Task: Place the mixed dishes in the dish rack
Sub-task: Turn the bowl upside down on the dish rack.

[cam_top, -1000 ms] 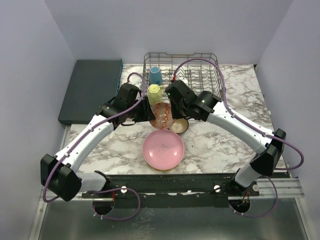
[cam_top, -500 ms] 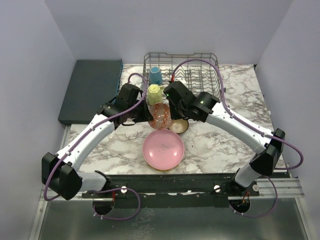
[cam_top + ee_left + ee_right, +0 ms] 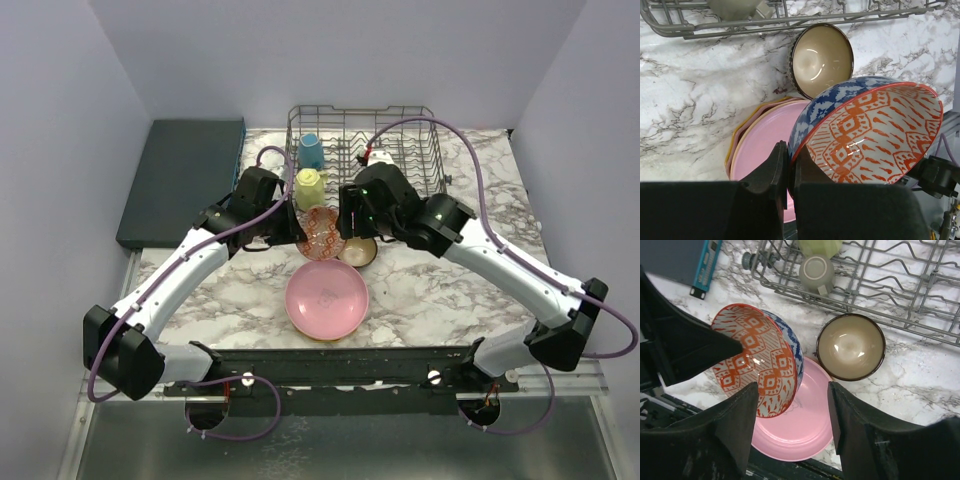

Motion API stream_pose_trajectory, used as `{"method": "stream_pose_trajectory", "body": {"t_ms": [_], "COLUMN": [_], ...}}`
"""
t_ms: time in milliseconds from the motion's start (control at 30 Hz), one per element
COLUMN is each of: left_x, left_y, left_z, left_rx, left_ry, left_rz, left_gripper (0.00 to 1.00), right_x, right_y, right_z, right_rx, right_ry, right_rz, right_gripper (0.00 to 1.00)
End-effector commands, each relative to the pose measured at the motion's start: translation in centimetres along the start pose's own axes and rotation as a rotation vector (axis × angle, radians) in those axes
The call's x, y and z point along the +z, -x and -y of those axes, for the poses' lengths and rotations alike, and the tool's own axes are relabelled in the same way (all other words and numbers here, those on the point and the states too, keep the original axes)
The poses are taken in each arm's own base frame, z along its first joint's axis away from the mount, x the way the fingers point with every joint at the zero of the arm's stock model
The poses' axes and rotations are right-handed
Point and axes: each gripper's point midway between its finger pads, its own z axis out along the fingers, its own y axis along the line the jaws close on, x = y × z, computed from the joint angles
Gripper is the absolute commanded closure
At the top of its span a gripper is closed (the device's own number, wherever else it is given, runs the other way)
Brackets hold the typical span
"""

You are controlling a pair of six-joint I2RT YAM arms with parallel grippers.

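My left gripper (image 3: 303, 228) (image 3: 790, 150) is shut on the rim of a red-patterned bowl (image 3: 322, 232) (image 3: 875, 130) (image 3: 760, 357) with a blue outside. It holds the bowl tilted on edge above the table. My right gripper (image 3: 345, 218) (image 3: 792, 390) stands open just right of the bowl, not touching it. Below lies a pink plate (image 3: 327, 298) (image 3: 765, 145) (image 3: 800, 430) on top of other plates. A small brown bowl (image 3: 360, 250) (image 3: 821, 60) (image 3: 851, 346) sits upright beside it. The grey wire dish rack (image 3: 400, 115) (image 3: 890, 285) stands behind, with a yellow mug (image 3: 310, 185), a blue mug (image 3: 311, 150) and a grey-green mug (image 3: 817, 271) in it.
A dark teal slab (image 3: 180, 180) lies at the back left beside the rack. White walls close in the table on three sides. The right arm's cable loops over the rack.
My right gripper has opened off the patterned bowl and its arm has swung out to the right. The left gripper has shut on the bowl's rim and keeps it in place.
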Motion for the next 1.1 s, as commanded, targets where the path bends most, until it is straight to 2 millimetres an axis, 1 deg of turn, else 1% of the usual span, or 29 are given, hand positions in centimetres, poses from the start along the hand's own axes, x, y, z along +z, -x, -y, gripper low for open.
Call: {"method": "stream_pose_trajectory", "body": {"t_ms": [0, 200, 333, 433, 567, 633, 700, 833, 1000, 1067], "left_x": [-1.6, -2.2, -2.7, -3.3, -4.4, -5.0, -5.6, -6.4, -7.4, -7.6], "left_y": [0.7, 0.7, 1.3, 1.9, 2.7, 3.1, 3.4, 3.6, 3.6, 3.5], "left_z": [2.6, 3.5, 3.7, 3.9, 4.0, 4.2, 4.5, 4.8, 5.7, 6.0], "left_rx": [0.016, 0.005, -0.023, -0.05, -0.083, -0.097, -0.108, -0.131, -0.143, -0.148], "left_ry": [-0.121, -0.205, -0.26, -0.315, -0.385, -0.428, -0.468, -0.52, -0.596, -0.617], "left_rz": [0.025, 0.015, 0.028, 0.035, 0.043, 0.044, 0.046, 0.038, 0.022, 0.015], "left_gripper": [1.0, 1.0, 1.0, 1.0, 1.0, 1.0, 1.0, 1.0, 1.0, 1.0], "right_x": [-2.4, -3.6, -4.5, -5.0, -5.7, -5.8, -6.0, -6.0, -7.0, -7.0], "right_y": [1.5, 2.0, 2.6, 3.2, 3.3, 3.2, 3.3, 3.3, 3.5, 3.5], "right_z": [-1.0, -0.7, -0.8, -0.1, 0.1, -0.1, -0.4, -1.2, -3.2, -3.5], "right_rx": [0.027, 0.082, 0.133, 0.179, 0.215, 0.23, 0.248, 0.274, 0.282, 0.295], "right_ry": [0.1, 0.203, 0.332, 0.4, 0.47, 0.506, 0.553, 0.631, 0.788, 0.817], "right_rz": [0.07, 0.057, 0.049, 0.054, 0.059, 0.055, 0.051, 0.035, 0.03, 0.023], "right_gripper": [0.37, 0.36, 0.35, 0.32, 0.14, 0.07, 0.03, 0.01, 0.0, 0.0]}}
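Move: The left hand already holds the patterned bowl by its rim, the bowl's middle about 5 cm to its right, 1 ahead and 2 below; the dish rack's middle lies some 22 cm ahead, 17 right and 16 down. The brown bowl is about 3 cm ahead, 13 right and 16 down; the green mug 17 ahead, 2 right and 13 down. From the free right hand, the patterned bowl's middle is about 6 cm left, 1 ahead and 6 below. Up about 7 cm goes the left hand after easing back slightly, keeping its pinch on the patterned bowl's rim and rolling some 30 degrees so its right side rises. The right hand, already off the bowl, climbs about 5 cm, swings right and then back left as it draws back a little, rolling left side up and turning counter-clockwise to face the bowl's outside while its fingers spread fully. ##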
